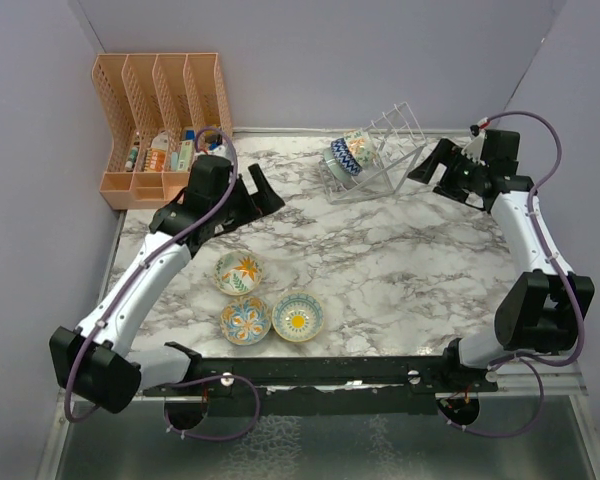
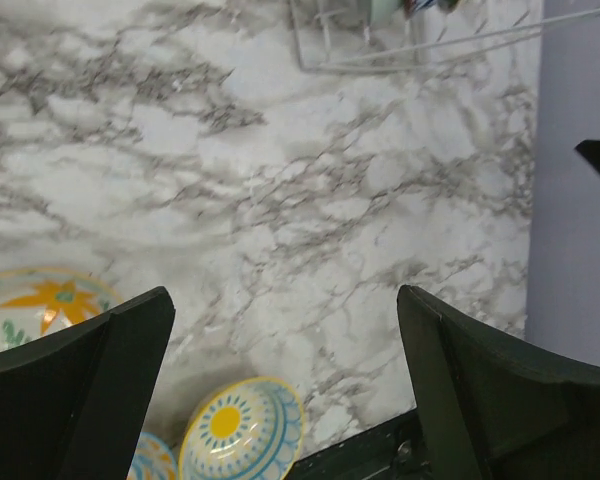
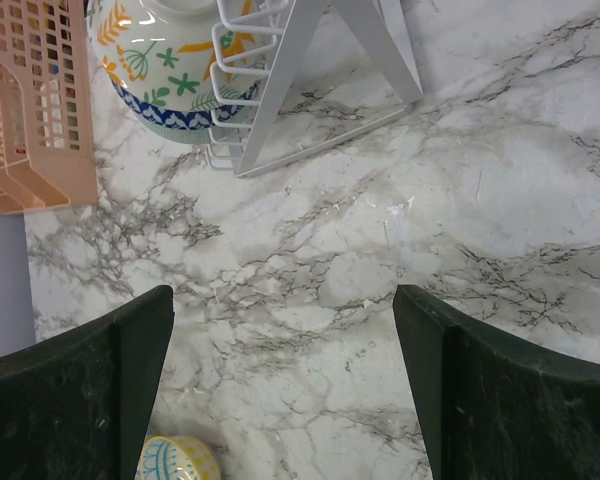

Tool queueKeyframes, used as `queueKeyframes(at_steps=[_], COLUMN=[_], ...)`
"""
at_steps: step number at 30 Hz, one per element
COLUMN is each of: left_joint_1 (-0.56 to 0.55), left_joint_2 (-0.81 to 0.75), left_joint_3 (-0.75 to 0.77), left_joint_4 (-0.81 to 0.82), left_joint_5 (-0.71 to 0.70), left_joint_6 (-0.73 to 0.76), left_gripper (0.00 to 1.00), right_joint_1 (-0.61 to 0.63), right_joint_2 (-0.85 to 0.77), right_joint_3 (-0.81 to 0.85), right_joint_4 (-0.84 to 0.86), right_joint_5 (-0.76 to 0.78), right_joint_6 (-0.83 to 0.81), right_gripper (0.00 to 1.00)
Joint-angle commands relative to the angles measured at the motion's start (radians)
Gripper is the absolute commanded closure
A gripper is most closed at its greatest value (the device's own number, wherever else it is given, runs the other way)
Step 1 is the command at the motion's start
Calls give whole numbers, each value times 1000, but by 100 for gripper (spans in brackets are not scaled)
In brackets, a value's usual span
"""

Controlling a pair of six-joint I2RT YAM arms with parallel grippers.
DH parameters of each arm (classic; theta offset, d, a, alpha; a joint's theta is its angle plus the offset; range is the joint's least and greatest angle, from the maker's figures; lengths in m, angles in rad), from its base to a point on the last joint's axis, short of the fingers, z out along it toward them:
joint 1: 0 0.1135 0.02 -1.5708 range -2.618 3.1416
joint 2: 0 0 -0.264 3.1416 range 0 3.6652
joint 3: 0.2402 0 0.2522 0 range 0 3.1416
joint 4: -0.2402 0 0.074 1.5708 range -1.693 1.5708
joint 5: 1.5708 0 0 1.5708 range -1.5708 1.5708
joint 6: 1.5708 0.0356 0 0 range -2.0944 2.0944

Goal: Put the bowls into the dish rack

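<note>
Three bowls sit on the marble table near the front left: an orange-flower one (image 1: 239, 273), a blue-orange one (image 1: 245, 320) and a yellow-centred one (image 1: 298, 316). The clear wire dish rack (image 1: 395, 140) stands at the back, holding a cream floral bowl with a blue zigzag band (image 1: 347, 156) on edge. My left gripper (image 1: 252, 195) hovers open behind the loose bowls; its wrist view shows the yellow bowl (image 2: 240, 430) and orange-flower bowl (image 2: 50, 305) below the empty gripper (image 2: 285, 295). My right gripper (image 1: 425, 165) is open and empty just right of the rack (image 3: 280, 80), with the racked bowl (image 3: 165, 60) ahead.
An orange plastic slotted organizer (image 1: 160, 110) with small items stands at the back left corner, also showing in the right wrist view (image 3: 30, 110). Purple walls close in the table at the left, back and right. The black arm-mount rail (image 1: 350, 372) runs along the near edge.
</note>
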Motion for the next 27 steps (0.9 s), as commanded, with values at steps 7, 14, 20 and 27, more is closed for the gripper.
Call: queueKeyframes(at_steps=[7,14,20,27], left_joint_1=[-276,-344,-352,-357], left_joint_2=[-112,-28,47,78], left_joint_3=[-188,-275,-321,-362], left_joint_4=[-262,-217,-156,-111], left_joint_5=[-384,-560,-573,-597], left_joint_6=[-41,-30,15,37], left_gripper=[13,25,40,51], right_joint_1=[-6,-6,-6,-6], right_joint_2=[-33,-41,-52,-50], right_joint_3=[-41,-44,-65,-75], right_joint_4=[35,33,42,54], right_joint_5=[-43,-56,-62,-63], right_joint_6=[15,16,19,19], right_gripper=[11,11,11,11])
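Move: The bowl with the orange flowers lies about 8 cm to the left of the empty left hand, some 5 cm back towards the base and roughly 23 cm below. At that same depth, the blue-and-orange bowl stands about 18 cm back and 6 cm to the left of the hand, and the sunflower bowl 17 cm back and 7 cm to the right. From the right hand the orange-flower bowl is some 48 cm left, 12 cm back and 18 cm below. The left hand, coming back empty from the dish rack, sinks some 18 cm towards the orange-flower bowl, drawing back about 9 cm in the first half and then dropping nearly straight with a slight drift left. On the way the wrist rolls some 40 degrees, its left side rising, so the fingers swing from slanting off to the right to pointing forward and steeply down, and they close from wide open to about half, to come in by the bowl's right, near rim without visible contact. ##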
